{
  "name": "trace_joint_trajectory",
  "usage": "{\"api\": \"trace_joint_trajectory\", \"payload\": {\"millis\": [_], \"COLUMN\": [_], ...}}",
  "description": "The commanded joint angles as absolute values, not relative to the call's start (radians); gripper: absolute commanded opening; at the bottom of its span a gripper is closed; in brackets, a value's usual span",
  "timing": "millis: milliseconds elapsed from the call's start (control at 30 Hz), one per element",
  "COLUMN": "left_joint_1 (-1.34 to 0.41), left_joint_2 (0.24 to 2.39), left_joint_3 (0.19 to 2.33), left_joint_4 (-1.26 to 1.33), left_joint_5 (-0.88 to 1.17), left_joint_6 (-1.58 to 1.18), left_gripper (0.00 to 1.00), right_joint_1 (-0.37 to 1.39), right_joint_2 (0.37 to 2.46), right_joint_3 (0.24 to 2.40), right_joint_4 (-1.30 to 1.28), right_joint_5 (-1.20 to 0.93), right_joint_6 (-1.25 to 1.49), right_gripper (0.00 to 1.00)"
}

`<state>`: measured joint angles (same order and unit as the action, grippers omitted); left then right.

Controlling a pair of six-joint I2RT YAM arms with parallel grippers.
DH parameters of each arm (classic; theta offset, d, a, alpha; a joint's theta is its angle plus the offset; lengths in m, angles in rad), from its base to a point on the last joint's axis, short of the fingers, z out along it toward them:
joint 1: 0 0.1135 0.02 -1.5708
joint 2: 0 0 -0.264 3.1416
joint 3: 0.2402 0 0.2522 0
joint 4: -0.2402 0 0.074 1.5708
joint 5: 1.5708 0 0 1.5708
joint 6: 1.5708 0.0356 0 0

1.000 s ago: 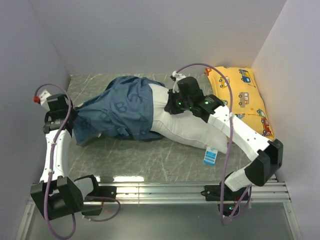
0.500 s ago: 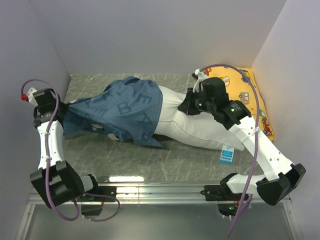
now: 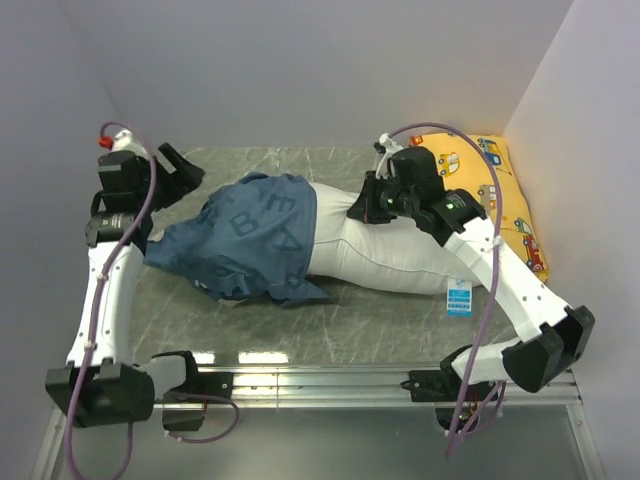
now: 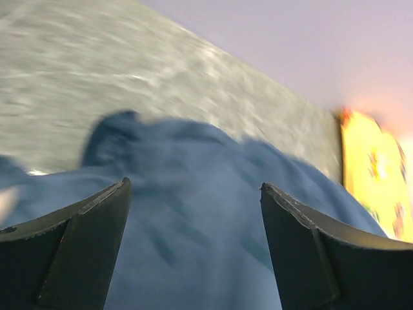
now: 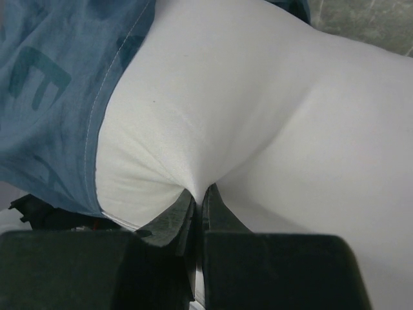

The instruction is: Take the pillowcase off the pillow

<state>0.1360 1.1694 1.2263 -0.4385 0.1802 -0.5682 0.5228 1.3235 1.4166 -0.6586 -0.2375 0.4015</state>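
Observation:
The dark blue pillowcase (image 3: 250, 235) lies crumpled over the left end of the white pillow (image 3: 400, 255), which stretches across the middle of the table. My left gripper (image 3: 183, 172) hangs open just off the pillowcase's far left edge. In the left wrist view its jaws (image 4: 195, 185) stand wide apart above the blue pillowcase (image 4: 193, 145), with nothing held between them. My right gripper (image 3: 365, 205) is shut on a pinch of the pillow's white fabric (image 5: 258, 97). Its tips (image 5: 197, 190) sit close to the pillowcase hem (image 5: 51, 84).
A yellow vehicle-print pillow (image 3: 490, 195) leans in the far right corner and shows in the left wrist view (image 4: 371, 168). A small blue label (image 3: 459, 297) hangs at the white pillow's near right end. Grey walls close in on the left, back and right.
My left gripper let go of the pillowcase, opened, and swung up and rightward. The stretched pillowcase slumped back towards the pillow. My right gripper, still pinching the pillow, shifted slightly right.

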Motion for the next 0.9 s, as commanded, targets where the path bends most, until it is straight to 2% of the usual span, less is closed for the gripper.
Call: {"api": "trace_joint_trajectory", "payload": {"millis": [0,200,433,533,567,633,667,700,767,867], "left_joint_1": [0.036,-0.149,-0.276,-0.301,-0.302,-0.302,-0.302,-0.302,-0.302,-0.296], "left_joint_2": [1.056,0.951,0.960,0.962,0.960,0.951,0.950,0.945,0.940,0.937], "left_joint_3": [1.212,1.089,1.048,1.057,1.061,1.074,1.077,1.083,1.091,1.117], "left_joint_4": [-0.502,-0.543,-0.603,-0.609,-0.614,-0.620,-0.624,-0.626,-0.626,-0.626], "left_joint_5": [0.157,0.132,0.003,-0.054,-0.069,-0.118,-0.133,-0.159,-0.195,-0.287], "left_joint_6": [-0.509,-0.495,-0.463,-0.468,-0.469,-0.472,-0.472,-0.472,-0.475,-0.486], "left_gripper": [0.87,0.88,0.84,0.70,0.56,0.37,0.22,0.15,0.06,0.03], "right_joint_1": [0.512,0.528,0.535,0.540,0.540,0.540,0.540,0.538,0.540,0.540], "right_joint_2": [1.348,1.402,1.420,1.410,1.405,1.402,1.396,1.394,1.382,1.370], "right_joint_3": [1.517,1.534,1.531,1.528,1.523,1.523,1.522,1.523,1.517,1.509], "right_joint_4": [-0.471,-0.456,-0.449,-0.453,-0.457,-0.465,-0.472,-0.476,-0.479,-0.491], "right_joint_5": [-0.236,-0.183,-0.147,-0.123,-0.117,-0.097,-0.091,-0.083,-0.061,-0.032], "right_joint_6": [0.434,0.449,0.457,0.453,0.451,0.448,0.442,0.437,0.431,0.420], "right_gripper": [0.00,0.00,0.00,0.00,0.00,0.00,0.00,0.00,0.00,0.00]}}
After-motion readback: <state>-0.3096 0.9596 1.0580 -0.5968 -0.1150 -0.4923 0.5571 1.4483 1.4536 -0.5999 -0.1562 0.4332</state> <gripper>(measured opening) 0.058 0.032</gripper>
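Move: The blue pillowcase, still on one end of the white pillow, has its middle about 13 cm to the right of the open left hand, 10 cm back and 8 below; its hem is roughly 32 cm right and 10 back. The right hand already grips the white pillow: the visible part's middle is some 6 cm to its right and 4 back, the hem 15 cm left and 5 back, the pillowcase's middle 35 cm left. The pillowcase's upper cloth is caught by the left hand, which swings right and back about 12 cm, turning clockwise, then sinks some 5 cm, wide open, and pinches a fold shut, rolling its left side up and easing slightly left. The right hand, still pinching the white pillow, carries it some 4 cm forward, down and left, then stays. ##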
